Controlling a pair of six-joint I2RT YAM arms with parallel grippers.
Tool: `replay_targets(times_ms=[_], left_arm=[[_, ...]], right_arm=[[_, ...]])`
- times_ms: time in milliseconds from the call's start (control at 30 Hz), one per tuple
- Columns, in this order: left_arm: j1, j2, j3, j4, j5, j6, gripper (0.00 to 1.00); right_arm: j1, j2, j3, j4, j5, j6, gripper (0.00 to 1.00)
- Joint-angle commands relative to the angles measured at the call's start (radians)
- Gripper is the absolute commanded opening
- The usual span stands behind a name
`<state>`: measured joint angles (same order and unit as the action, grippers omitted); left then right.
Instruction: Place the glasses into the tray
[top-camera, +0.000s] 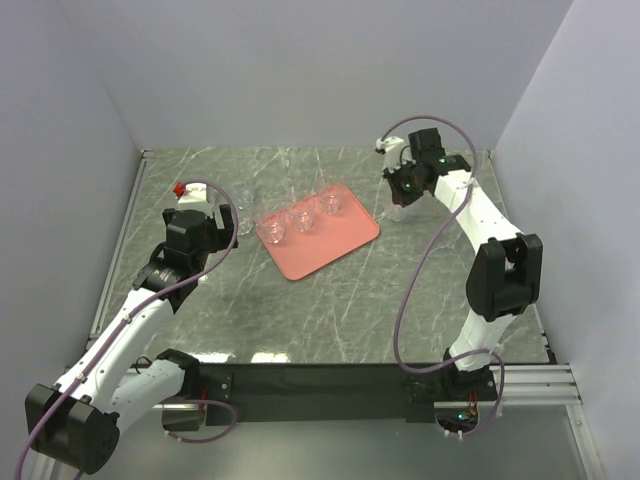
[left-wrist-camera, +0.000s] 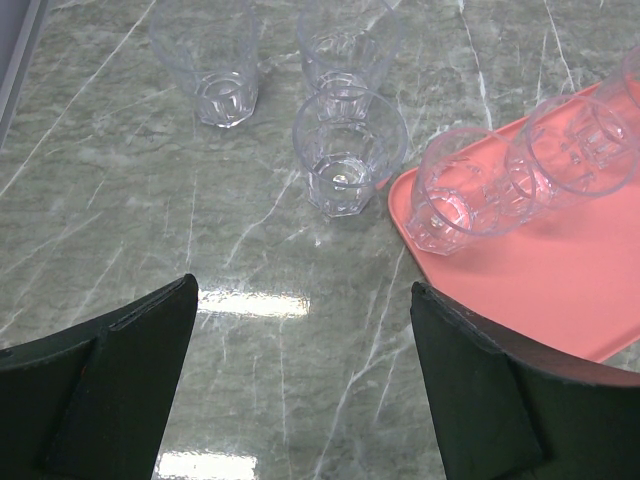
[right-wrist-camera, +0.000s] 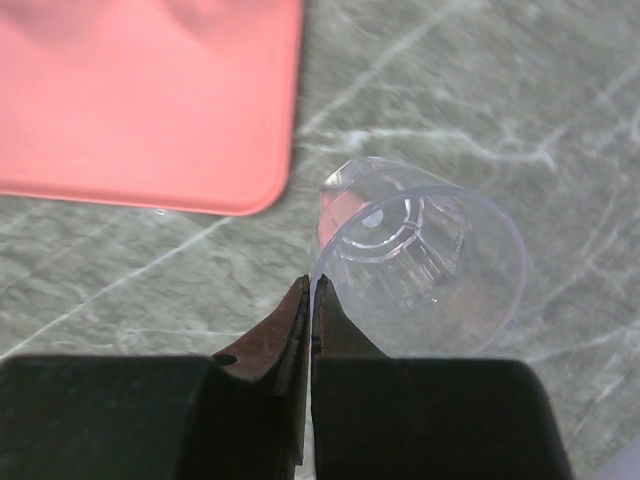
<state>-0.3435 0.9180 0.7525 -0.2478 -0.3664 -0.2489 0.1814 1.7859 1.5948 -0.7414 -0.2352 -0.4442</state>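
Note:
The salmon-pink tray (top-camera: 322, 252) lies mid-table and holds three clear glasses (top-camera: 303, 216) in a row. My left gripper (top-camera: 227, 215) hovers open just left of the tray, nothing between its fingers (left-wrist-camera: 303, 290). Ahead of it three glasses stand on the marble, the nearest (left-wrist-camera: 346, 152) close to the tray's corner (left-wrist-camera: 420, 245). Three tray glasses (left-wrist-camera: 455, 192) show at the right of that view. My right gripper (top-camera: 398, 200) is right of the tray, shut on the rim of a tilted glass (right-wrist-camera: 425, 262); its fingertips (right-wrist-camera: 310, 285) pinch the wall. The tray's edge (right-wrist-camera: 150, 110) lies beyond.
The green marble table (top-camera: 330, 310) is walled at the back and both sides. Each arm's purple cable loops over the table beside it. A bright light reflection shows on the marble near the left fingers.

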Motion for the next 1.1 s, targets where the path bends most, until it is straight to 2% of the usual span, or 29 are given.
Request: replay_targets(times_ms=[0, 333, 600, 833, 933, 967, 1067], left_arm=[[0.003, -0.015, 0.010, 0.038, -0.019, 0.007, 0.93], [0.003, -0.010, 0.008, 0.039, -0.026, 0.007, 0.93], [0.003, -0.010, 0.008, 0.041, -0.028, 0.010, 0.93], [0.003, -0.008, 0.007, 0.044, -0.031, 0.010, 0.93], [0.003, -0.007, 0.007, 0.044, -0.029, 0.010, 0.93], [0.003, -0.008, 0.005, 0.045, -0.029, 0.010, 0.93], [0.003, -0.007, 0.007, 0.044, -0.023, 0.007, 0.93]], right_arm=[[0.084, -0.063, -0.042, 0.077, -0.033, -0.027, 0.00], [0.240, 0.044, 0.066, 0.033, -0.016, -0.024, 0.00], [0.280, 0.187, 0.192, -0.004, 0.025, -0.025, 0.00], [0.290, 0.224, 0.215, -0.007, 0.050, -0.022, 0.02], [0.294, 0.201, 0.188, 0.007, 0.059, -0.024, 0.23], [0.293, 0.195, 0.174, 0.013, 0.062, -0.024, 0.41], [0.294, 0.156, 0.148, 0.025, 0.079, -0.021, 0.50]])
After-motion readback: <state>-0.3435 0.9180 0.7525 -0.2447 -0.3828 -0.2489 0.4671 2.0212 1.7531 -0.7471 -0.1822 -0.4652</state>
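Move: The right hand grips a glass by its near rim; the free spot at the tray's right end lies about 14 cm to the hand's left, 2 cm ahead and, at glass mid-height, some 9 cm below. Of the glasses already in the tray, the nearest is about 8 cm ahead and 19 cm left, the next about 3 cm ahead and 26 cm left. From the left hand the spot is roughly 12 cm ahead, 36 cm right and 14 cm lower. Still pinching the glass by its rim, the right hand carries it about 13 cm left to the tray's free end, bowing some 3 cm back and then forward again, and turning about 15 degrees counter-clockwise. It lowers about 5 cm, mostly late in the swing, then stops and opens its fingers about halfway, letting go of the rim with one finger inside the glass and one outside. ##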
